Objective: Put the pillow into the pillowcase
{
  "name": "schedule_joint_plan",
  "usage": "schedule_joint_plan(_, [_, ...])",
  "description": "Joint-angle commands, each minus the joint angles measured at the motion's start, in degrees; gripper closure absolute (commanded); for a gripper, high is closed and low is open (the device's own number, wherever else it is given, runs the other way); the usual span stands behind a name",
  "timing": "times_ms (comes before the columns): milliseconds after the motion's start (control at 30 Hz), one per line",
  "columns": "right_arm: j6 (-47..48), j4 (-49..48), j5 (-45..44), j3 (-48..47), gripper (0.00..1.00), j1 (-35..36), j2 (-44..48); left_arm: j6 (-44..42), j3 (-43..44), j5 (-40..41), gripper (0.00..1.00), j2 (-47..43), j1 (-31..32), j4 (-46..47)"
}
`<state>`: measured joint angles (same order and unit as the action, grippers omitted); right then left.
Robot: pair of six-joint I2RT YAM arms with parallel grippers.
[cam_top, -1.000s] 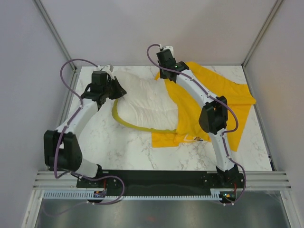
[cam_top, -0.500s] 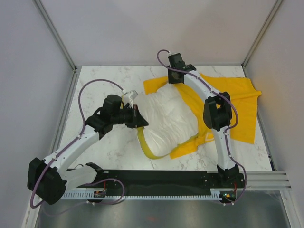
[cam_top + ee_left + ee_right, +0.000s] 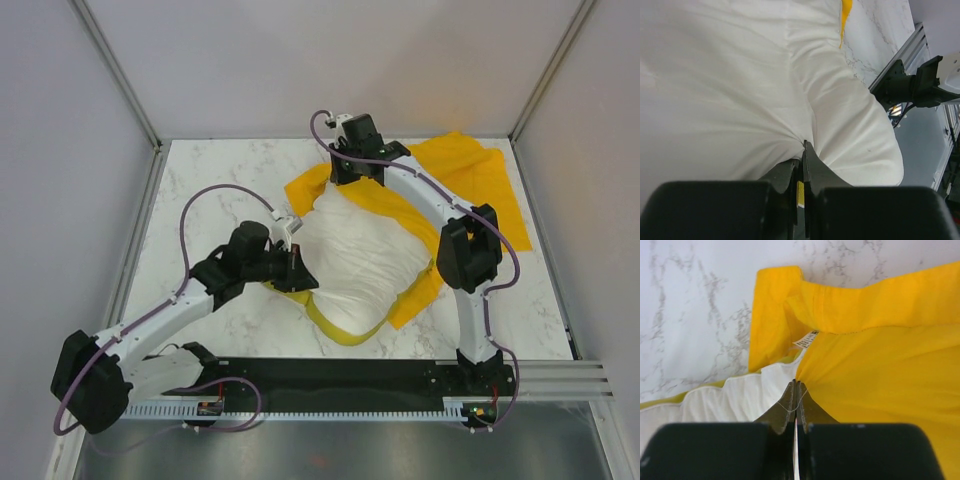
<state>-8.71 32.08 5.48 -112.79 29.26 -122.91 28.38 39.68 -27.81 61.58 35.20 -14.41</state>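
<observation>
The white pillow [image 3: 360,262] lies mid-table, its yellow edge band [image 3: 335,325] curling out at the near side. The yellow pillowcase [image 3: 470,175] is spread behind and to the right of it, and a flap [image 3: 300,186] shows at the pillow's far left. My left gripper [image 3: 300,276] is at the pillow's left edge, shut on a pinch of the pillow [image 3: 740,75] in the left wrist view, jaws [image 3: 804,146] nearly together. My right gripper [image 3: 350,176] is at the pillow's far edge, shut [image 3: 796,383] on the pillowcase [image 3: 880,370] where it meets the pillow [image 3: 735,400].
The marble table [image 3: 210,190] is boxed in by grey walls and metal corner posts [image 3: 115,75]. A black base rail [image 3: 340,375] runs along the near edge. A small white label [image 3: 806,339] hangs from the pillowcase hem. Purple cables loop off both arms.
My left gripper has carried the pillow's edge from the far left towards the middle, bunching the pillow. The pillowcase now reaches slightly further left, and the right gripper shifted with it.
</observation>
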Motion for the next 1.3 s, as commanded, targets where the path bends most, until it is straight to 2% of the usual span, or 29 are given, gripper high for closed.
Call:
schedule_joint_plan(0, [0.45,-1.84,9.2,2.22,1.0,2.03,6.8,-1.49,1.19,6.36,0.98,1.15,2.24,8.35])
schedule_joint_plan(67, [-0.43,-2.8,7.99,3.19,1.0,2.03,7.77,-1.57,0.93,10.64,0.97,3.1,3.21,10.01])
schedule_joint_plan(167, [-3.24,-0.01,-2.79,1.09,0.92,1.51,4.98,-2.19,0.66,13.13,0.93,6.44,3.82,11.25])
schedule_joint_plan(200, [-3.5,1.83,-3.53,-0.4,0.76,0.81,3.75,-2.1,0.4,13.57,0.92,6.53,3.91,11.25])
schedule_joint_plan(233, [-3.25,5.16,-3.8,-2.24,0.71,0.46,2.86,-1.67,0.22,14.27,0.91,5.75,4.08,11.34])
schedule_joint_plan(267, [-2.72,5.8,-4.15,-1.56,0.6,0.45,3.46,-1.23,-0.21,15.84,0.9,5.13,4.17,11.69])
schedule_joint_plan(300, [-2.37,5.02,-4.16,0.27,0.54,0.54,5.12,-0.79,-1.09,16.9,0.9,4.34,4.17,11.69])
schedule_joint_plan(333, [-2.45,1.19,-3.81,6.3,0.47,0.54,7.23,-0.52,-1.36,17.7,0.9,3.38,4.17,11.78])
schedule_joint_plan(367, [-2.8,-3.38,-2.67,12.97,0.25,0.63,12.29,-0.43,-1.8,19.1,0.89,1.98,4.17,11.69])
schedule_joint_plan(400, [-3.24,-3.42,-1.79,13.04,0.17,0.63,14.78,-0.35,-1.89,19.55,0.89,1.35,4.17,11.69])
schedule_joint_plan(433, [-3.94,-7.08,-0.39,18.87,0.14,0.71,17.16,-0.52,-1.8,19.55,0.89,0.83,4.17,11.69])
schedule_joint_plan(533, [-4.38,-10.44,2.78,26.54,0.11,1.42,23.76,-0.61,-1.8,18.06,0.89,-0.58,4.26,11.69])
schedule_joint_plan(600, [-5.7,-10.02,2.26,28.23,0.1,2.21,24.74,-0.52,-2.06,14.91,0.89,-0.32,4.35,11.78])
schedule_joint_plan(667, [-7.54,-9.05,0.16,27.98,0.05,3.17,23.17,-0.61,-2.5,13.14,0.9,0.47,5.75,11.95])
schedule_joint_plan(767, [-9.12,-7.91,-5.02,26.66,0.02,5.62,21.23,0.44,-4.78,16.11,0.89,1.26,11.63,14.15])
schedule_joint_plan(833, [-10.18,-6.68,-8.71,24.47,0.02,6.69,19.13,2.29,-5.58,18.04,0.89,2.84,16.55,18.79])
schedule_joint_plan(1000, [-15.1,1.13,-17.33,14.82,0.02,8.1,11.57,3.17,-4.35,21.39,0.83,7.14,26.39,21.62])
schedule_joint_plan(1100, [-15.81,1.76,-19.62,14.44,0.02,9.5,9.27,3.34,-3.03,23.76,0.46,8.03,28.95,20.31])
schedule_joint_plan(1133, [-16.16,1.76,-20.67,15.05,0.02,9.85,8.92,4.3,-3.03,25.6,0.29,6.11,28.96,19.09])
schedule_joint_plan(1167, [-16.42,1.68,-21.29,15.75,0.02,10.38,8.74,4.92,-3.81,30.4,0.23,4.27,28.87,16.98])
schedule_joint_plan(1233, [-17.83,0.36,-21.74,19.17,0.02,10.38,9.44,6.33,-4.87,33.16,0.13,0.14,27.04,15.21])
schedule_joint_plan(1267, [-18.27,-0.69,-21.56,20.76,0.02,10.47,9.79,6.68,-5.92,33.61,0.12,-4.84,25.63,14.77])
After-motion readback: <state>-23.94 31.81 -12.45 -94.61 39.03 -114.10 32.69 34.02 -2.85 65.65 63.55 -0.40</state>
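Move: The left fingers still pinch the pillow's near-left edge; its near corner lies about 10 cm back, 7 cm right and 9 cm below. The pillow's middle is 8 cm ahead and 10 cm right of this hand, 8 cm lower. The right hand holds the pillowcase's rim; from it the pillow's middle is some 22 cm back, 5 cm right, 8 cm below, the pillowcase's bulk 25 cm right and 3 cm back, its loose flap 6 cm left and 2 cm ahead, both about 12 cm down. The right fingers let go of the pillowcase's rim and open wide, while that hand bobs up, draws back about 10 cm over the pillow, then sinks with a slight clockwise turn. The left hand keeps its pinch while it dips and eases a little forward, then sweeps back and right some 13 cm over the pillow's near part, its fingers opening only late in that sweep to release the edge. ##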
